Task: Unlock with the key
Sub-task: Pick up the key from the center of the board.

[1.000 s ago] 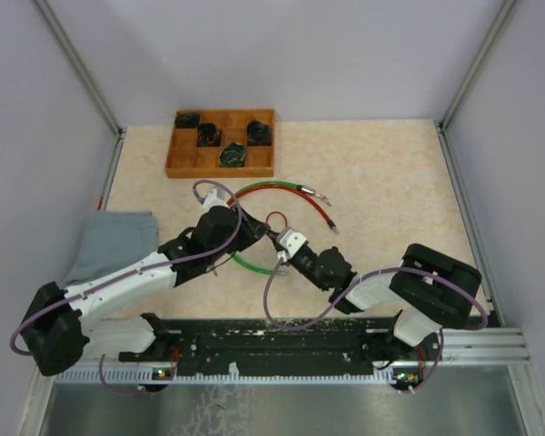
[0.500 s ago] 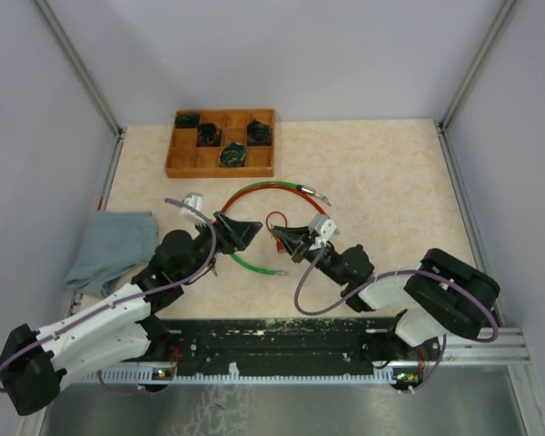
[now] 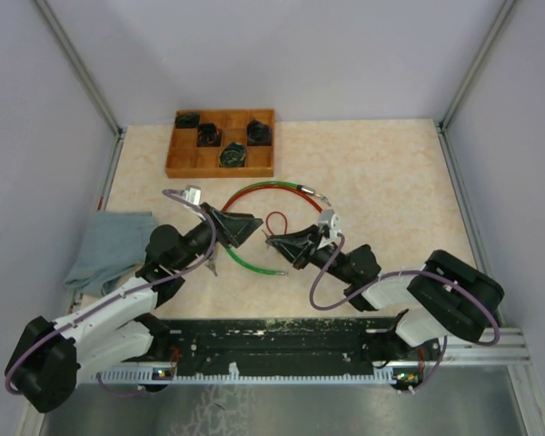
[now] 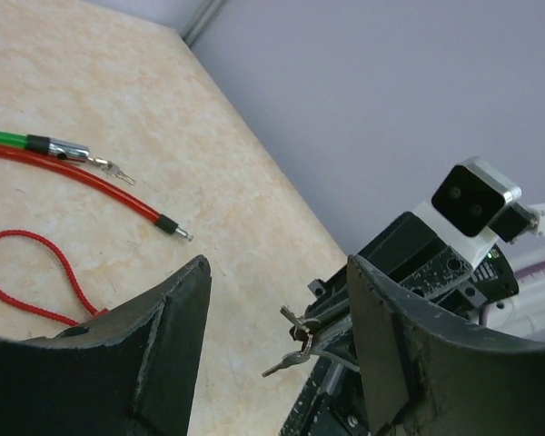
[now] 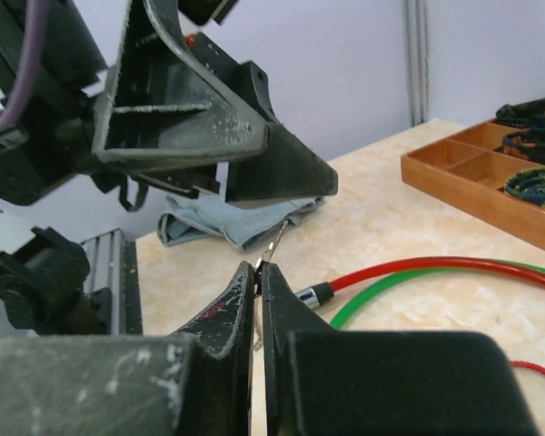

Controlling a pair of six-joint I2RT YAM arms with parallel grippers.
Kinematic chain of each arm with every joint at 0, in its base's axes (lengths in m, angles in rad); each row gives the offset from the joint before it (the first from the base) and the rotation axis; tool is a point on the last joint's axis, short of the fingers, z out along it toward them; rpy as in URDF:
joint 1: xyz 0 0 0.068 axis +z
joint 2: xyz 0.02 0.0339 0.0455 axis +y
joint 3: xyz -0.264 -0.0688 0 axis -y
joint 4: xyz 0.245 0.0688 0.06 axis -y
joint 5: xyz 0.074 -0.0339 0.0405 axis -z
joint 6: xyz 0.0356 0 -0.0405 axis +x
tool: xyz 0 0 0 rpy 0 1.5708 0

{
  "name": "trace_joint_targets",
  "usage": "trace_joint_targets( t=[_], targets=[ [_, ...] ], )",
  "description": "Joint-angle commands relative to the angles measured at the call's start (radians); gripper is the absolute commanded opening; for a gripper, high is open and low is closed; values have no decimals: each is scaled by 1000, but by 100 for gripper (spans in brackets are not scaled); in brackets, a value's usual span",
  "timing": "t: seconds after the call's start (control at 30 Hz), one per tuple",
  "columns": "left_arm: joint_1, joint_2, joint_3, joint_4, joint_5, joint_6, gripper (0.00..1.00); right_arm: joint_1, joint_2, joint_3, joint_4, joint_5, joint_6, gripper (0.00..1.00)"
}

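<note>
My right gripper (image 5: 259, 266) is shut on a small bunch of keys (image 5: 274, 243), and one thin metal key sticks out past its tips. In the left wrist view the keys (image 4: 295, 341) hang on a ring at the right gripper's tips. My left gripper (image 4: 277, 272) is open with nothing between its fingers, and its tips face the keys with a short gap between. From above, the left gripper (image 3: 250, 229) and the right gripper (image 3: 271, 241) point at each other mid-table. I cannot pick out a lock.
A red cable (image 3: 291, 189) and a green cable (image 3: 245, 262) curve across the table, with a red cord loop (image 3: 277, 221) between them. A wooden tray (image 3: 183, 163) with dark items stands at the back left. A grey-blue cloth (image 3: 109, 245) lies at the left edge.
My left gripper has opened and risen. The right gripper stayed shut on the keys and also rose.
</note>
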Motion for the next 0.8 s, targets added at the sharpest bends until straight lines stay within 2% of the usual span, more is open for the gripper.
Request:
trace_joint_targets(
  t=[0.0,0.2,0.5,0.77],
  targets=[
    [10,25,-14,144,116,-45,66,-9,-56,25,208,-33,57,0],
    [10,72,-48,244,162,-117,65,-9,-73,26,208,-2,71,0],
    [10,142,-84,431,215,-179,49,-9,-83,29,208,17,94,0],
    [10,153,-79,456,220,-192,41,-7,-71,41,210,7,135,0]
  ],
)
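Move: Just off the left fingertips, about 4 cm to the hand's right, 2 cm back and 2 cm lower, is the key, held out by the right gripper. It sticks out roughly 2 cm left, 1 cm forward and 1 cm above the right hand point. On the table some 18 cm below the left hand lie the red cord, 7 cm ahead and 6 cm right, and the green cable's end, 7 cm back and 10 cm right. Swinging its open fingers in around the key, the left hand goes about 3 cm back and 2 cm right, turning some 15 degrees clockwise with a slight roll, while its gap narrows by about a third without shutting. The right hand keeps its pinch on the key and lifts it some 2 cm towards the left fingers, then all but stops. ##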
